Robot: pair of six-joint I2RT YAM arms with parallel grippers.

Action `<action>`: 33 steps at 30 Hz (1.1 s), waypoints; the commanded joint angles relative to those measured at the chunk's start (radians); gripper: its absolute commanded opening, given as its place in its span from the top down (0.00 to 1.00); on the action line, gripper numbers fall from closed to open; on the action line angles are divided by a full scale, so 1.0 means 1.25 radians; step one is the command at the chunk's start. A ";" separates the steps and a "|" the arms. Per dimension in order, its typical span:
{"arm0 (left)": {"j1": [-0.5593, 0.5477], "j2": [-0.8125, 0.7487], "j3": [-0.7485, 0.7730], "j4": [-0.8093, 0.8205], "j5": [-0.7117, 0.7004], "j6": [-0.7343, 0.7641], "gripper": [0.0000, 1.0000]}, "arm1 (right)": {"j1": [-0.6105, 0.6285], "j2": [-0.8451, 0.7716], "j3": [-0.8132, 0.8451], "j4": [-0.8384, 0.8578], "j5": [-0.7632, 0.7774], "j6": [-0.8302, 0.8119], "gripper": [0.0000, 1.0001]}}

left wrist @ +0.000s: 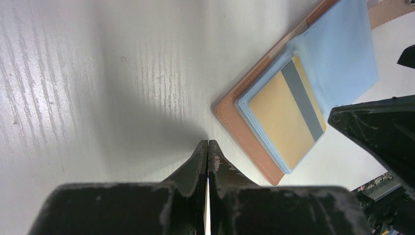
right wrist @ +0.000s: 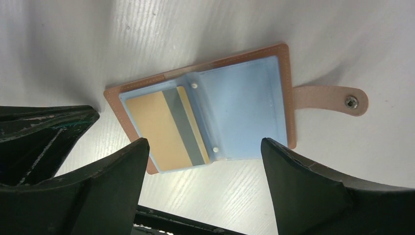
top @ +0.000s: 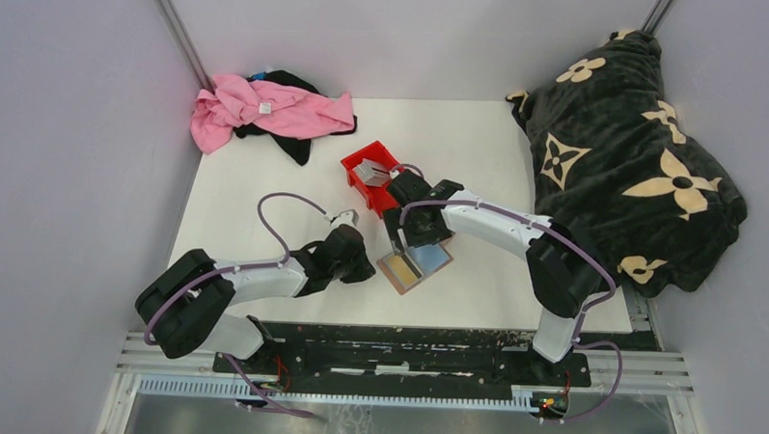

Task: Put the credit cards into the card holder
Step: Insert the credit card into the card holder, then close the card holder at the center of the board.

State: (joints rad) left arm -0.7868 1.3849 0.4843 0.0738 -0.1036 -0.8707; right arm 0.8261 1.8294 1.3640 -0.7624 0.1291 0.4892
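Observation:
The card holder (top: 416, 265) lies open on the table, tan outside with pale blue sleeves (right wrist: 244, 112) and a snap tab (right wrist: 333, 98). A gold credit card (right wrist: 164, 128) with a grey stripe sits in its left sleeve (left wrist: 286, 115). My right gripper (right wrist: 204, 146) hangs open just above the holder, nothing between its fingers. My left gripper (left wrist: 208, 145) rests shut on the bare table just left of the holder (top: 369, 271), apart from it. More grey credit cards (top: 368, 168) lie in the red bin.
The red bin (top: 355, 184) stands behind the holder, close to the right arm. A pink and black cloth heap (top: 268, 112) lies at the back left. A dark flowered blanket (top: 634, 158) covers the right side. The table's front edge (right wrist: 161, 218) is near.

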 commanded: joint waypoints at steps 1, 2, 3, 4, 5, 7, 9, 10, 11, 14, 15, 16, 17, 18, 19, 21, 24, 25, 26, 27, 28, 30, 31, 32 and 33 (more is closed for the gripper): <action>-0.001 0.022 0.010 -0.071 -0.015 -0.006 0.95 | -0.040 -0.057 -0.048 0.025 -0.005 -0.014 0.09; -0.001 0.021 0.009 -0.072 -0.010 -0.007 0.95 | -0.053 -0.065 -0.065 0.032 -0.010 -0.016 0.09; -0.001 0.020 0.006 -0.072 -0.007 -0.009 0.95 | -0.072 -0.075 -0.080 0.037 -0.017 -0.020 0.09; -0.001 0.019 0.004 -0.073 -0.004 -0.012 0.95 | -0.085 -0.082 -0.094 0.044 -0.022 -0.024 0.09; -0.001 0.016 -0.001 -0.072 -0.003 -0.015 0.95 | -0.096 -0.087 -0.108 0.051 -0.025 -0.030 0.08; -0.002 0.015 -0.009 -0.071 0.004 -0.023 0.95 | -0.121 -0.096 -0.133 0.064 -0.032 -0.040 0.08; -0.004 0.014 -0.015 -0.071 0.011 -0.030 0.95 | -0.143 -0.098 -0.156 0.082 -0.048 -0.048 0.08; -0.007 0.014 -0.017 -0.071 0.013 -0.033 0.95 | -0.155 -0.099 -0.168 0.095 -0.060 -0.051 0.08; -0.010 0.014 -0.019 -0.071 0.013 -0.034 0.95 | -0.166 -0.099 -0.179 0.109 -0.077 -0.051 0.07; -0.017 0.018 -0.018 -0.075 0.014 -0.036 0.95 | -0.194 -0.088 -0.204 0.147 -0.134 -0.048 0.07; -0.019 0.022 -0.017 -0.079 0.015 -0.035 0.95 | -0.202 -0.084 -0.212 0.165 -0.157 -0.045 0.08; -0.019 0.026 -0.015 -0.081 0.015 -0.033 0.95 | -0.211 -0.078 -0.222 0.178 -0.183 -0.040 0.07; -0.021 0.029 -0.013 -0.086 0.016 -0.032 0.95 | -0.218 -0.073 -0.231 0.188 -0.201 -0.036 0.08; -0.024 0.033 -0.010 -0.091 0.016 -0.029 0.96 | -0.225 -0.068 -0.238 0.196 -0.217 -0.032 0.08; -0.025 0.036 -0.008 -0.095 0.018 -0.029 0.96 | -0.233 -0.066 -0.248 0.204 -0.235 -0.027 0.08; -0.026 0.043 -0.008 -0.097 0.022 -0.029 0.96 | -0.248 -0.066 -0.270 0.218 -0.253 -0.020 0.08; -0.028 0.058 -0.007 -0.098 0.028 -0.028 0.96 | -0.266 -0.063 -0.301 0.230 -0.281 -0.008 0.08; -0.027 0.065 -0.006 -0.097 0.029 -0.028 0.96 | -0.271 -0.063 -0.313 0.238 -0.290 -0.001 0.08; -0.029 0.071 -0.005 -0.097 0.031 -0.028 0.96 | -0.274 -0.063 -0.329 0.248 -0.301 0.007 0.08; -0.029 0.078 -0.005 -0.097 0.031 -0.029 0.96 | -0.275 -0.063 -0.337 0.253 -0.313 0.013 0.08; -0.030 0.083 -0.005 -0.094 0.032 -0.029 0.96 | -0.276 -0.061 -0.348 0.260 -0.322 0.021 0.08; -0.031 0.094 -0.005 -0.088 0.035 -0.029 0.96 | -0.276 -0.064 -0.372 0.276 -0.339 0.038 0.08; -0.032 0.099 -0.003 -0.087 0.036 -0.030 0.96 | -0.276 -0.066 -0.388 0.285 -0.350 0.048 0.08; -0.032 0.105 -0.001 -0.084 0.037 -0.029 0.96 | -0.276 -0.065 -0.398 0.296 -0.362 0.058 0.08; -0.032 0.110 0.000 -0.082 0.038 -0.029 0.96 | -0.277 -0.065 -0.409 0.304 -0.371 0.067 0.09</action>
State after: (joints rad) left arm -0.8162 1.4525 0.5152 0.1112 -0.0475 -0.9073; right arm 0.4709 1.6825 0.9581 -0.4175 -0.2604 0.5167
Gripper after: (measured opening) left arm 0.050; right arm 0.917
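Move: The open card holder lies right under the right hand, its middle about 6 cm below and 2 cm back. Its right end is some 6 cm to that hand's right and 1 cm ahead, and the strap 9 cm right and 3 cm ahead; the gold card in its left half is 3 cm left and 4 cm back. From the left hand, the card holder's middle is about 9 cm right and 3 cm ahead, barely lower. The right hand, fingers staying wide open, sweeps about 8 cm to the right over the card holder's blue sleeves while sinking some 4 cm, then hovers, edging back left, and rolls about 20 degrees left side up with a slight clockwise turn until its fingers straddle the right end. Late on, the left hand, still shut, slides 2 cm right towards the left end. ##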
